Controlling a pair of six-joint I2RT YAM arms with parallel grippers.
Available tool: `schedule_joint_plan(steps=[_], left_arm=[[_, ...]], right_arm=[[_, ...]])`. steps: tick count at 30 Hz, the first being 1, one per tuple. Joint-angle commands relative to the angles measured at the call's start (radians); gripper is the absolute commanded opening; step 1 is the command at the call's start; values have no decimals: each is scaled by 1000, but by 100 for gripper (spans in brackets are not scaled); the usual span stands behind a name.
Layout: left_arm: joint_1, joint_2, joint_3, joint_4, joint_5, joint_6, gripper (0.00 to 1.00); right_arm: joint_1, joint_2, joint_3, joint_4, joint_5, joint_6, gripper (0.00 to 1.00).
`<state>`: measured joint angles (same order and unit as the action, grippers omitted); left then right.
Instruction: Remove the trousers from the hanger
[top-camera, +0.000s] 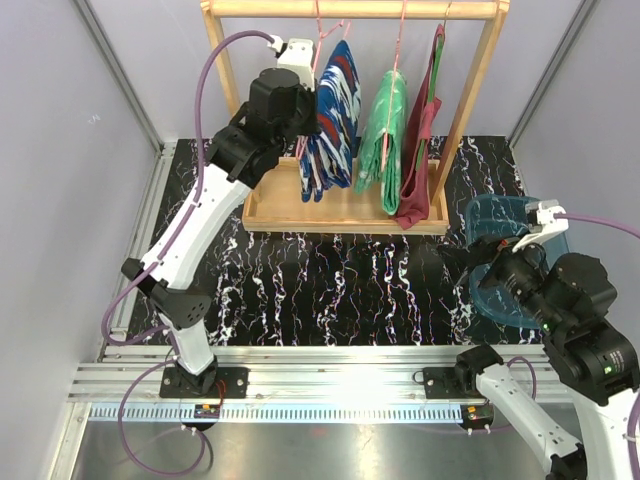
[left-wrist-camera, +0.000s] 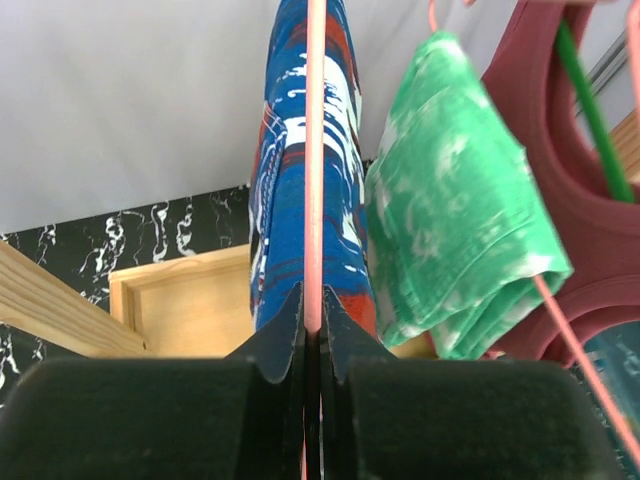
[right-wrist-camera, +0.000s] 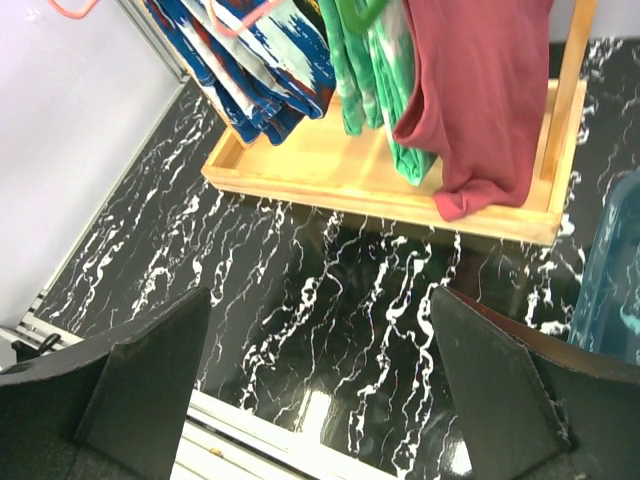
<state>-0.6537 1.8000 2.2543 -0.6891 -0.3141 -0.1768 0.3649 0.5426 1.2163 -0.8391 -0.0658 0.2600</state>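
Note:
The dark blue trousers with white and red streaks hang folded over a pink hanger on the wooden rack. The green trousers hang beside them, then a maroon top. My left gripper is shut on the pink hanger's bar, right at the blue trousers, with the green trousers to its right. My right gripper is open and empty, high over the black marbled table, well short of the rack. The blue trousers and green trousers show at the top of its view.
The rack stands in a wooden tray at the back of the table. A blue translucent bin sits at the right beside my right arm. Grey walls close in left and right. An aluminium rail runs along the near edge.

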Motion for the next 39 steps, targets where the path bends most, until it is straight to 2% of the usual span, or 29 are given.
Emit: schedule_joint_plan(steps=[1,4,9,14,17,18,20,21,22,23,24,25,28,29,31,34,39], left_arm=[[-7,-99,67,249,-13,-41,0],[-21,-128,33,227,-37,-59,0],[-60,-261,-79,149,-106,-151,0],[-138,-436,-296,137,-190,-251,0],[-187,-530,-361,102,-247,-331,0],[-201,-554,-408,103,-256,-340,0],[-245,-606,-450,102,-287,-378,0],[-259,-619,-476,99,-302,-389,0],[-280,-636,-483,85,-313,-418,0],[-296,-646,-492,80,-330,-427,0],[-310,-651,-501,79,-364,-438,0],[-319,-666,-516,79,-373,-458,0],[-336,-676,-524,65,-379,-496,0],[-339,-677,-522,65,-376,-504,0],[-345,-679,-519,66,-364,-524,0],[-350,-682,-518,69,-347,-544,0],[-354,-673,-506,72,-318,-561,0]], right_arm=[[5,43,80,35,-11,-36,100],[6,91,144,17,-106,-68,99],[3,296,356,-72,-294,-110,99],[6,495,575,-121,-365,-136,100],[26,583,618,-80,-413,-149,100],[46,605,626,-75,-382,-156,99],[201,667,660,-80,-284,-198,99],[266,683,664,-72,-140,-217,99],[410,710,664,-49,14,-246,99],[460,715,651,-17,15,-246,100],[504,715,628,20,103,-252,100],[573,708,596,126,139,-254,99],[695,665,413,300,300,-313,99],[768,652,320,430,349,-349,99],[811,646,203,617,469,-373,100],[835,640,114,792,530,-378,99],[842,666,-9,977,618,-424,98]])
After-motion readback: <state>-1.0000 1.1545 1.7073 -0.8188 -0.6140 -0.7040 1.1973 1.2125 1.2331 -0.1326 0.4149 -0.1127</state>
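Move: The left hand is shut on the near side of the trousers' pink hanger. The blue trousers' middle is about 10 cm ahead of it, 3 cm right and 12 cm down; the clear space it pulls them to is some 19 cm back and 5 cm left. The green trousers hang about 10 cm ahead, 12 cm right. From the right hand the blue trousers are roughly 33 cm ahead, 22 cm left and slightly lower. Back towards the robot and a little left, the left hand carries the hanger about 20 cm out of the rack, keeping its pinch and rolling its left side down. The open right hand rises some 9 cm, sweeps about 25 cm left and sinks again, turning counter-clockwise, then partly back, and tipping up to bring its spread fingers to the trousers' near lower end. ##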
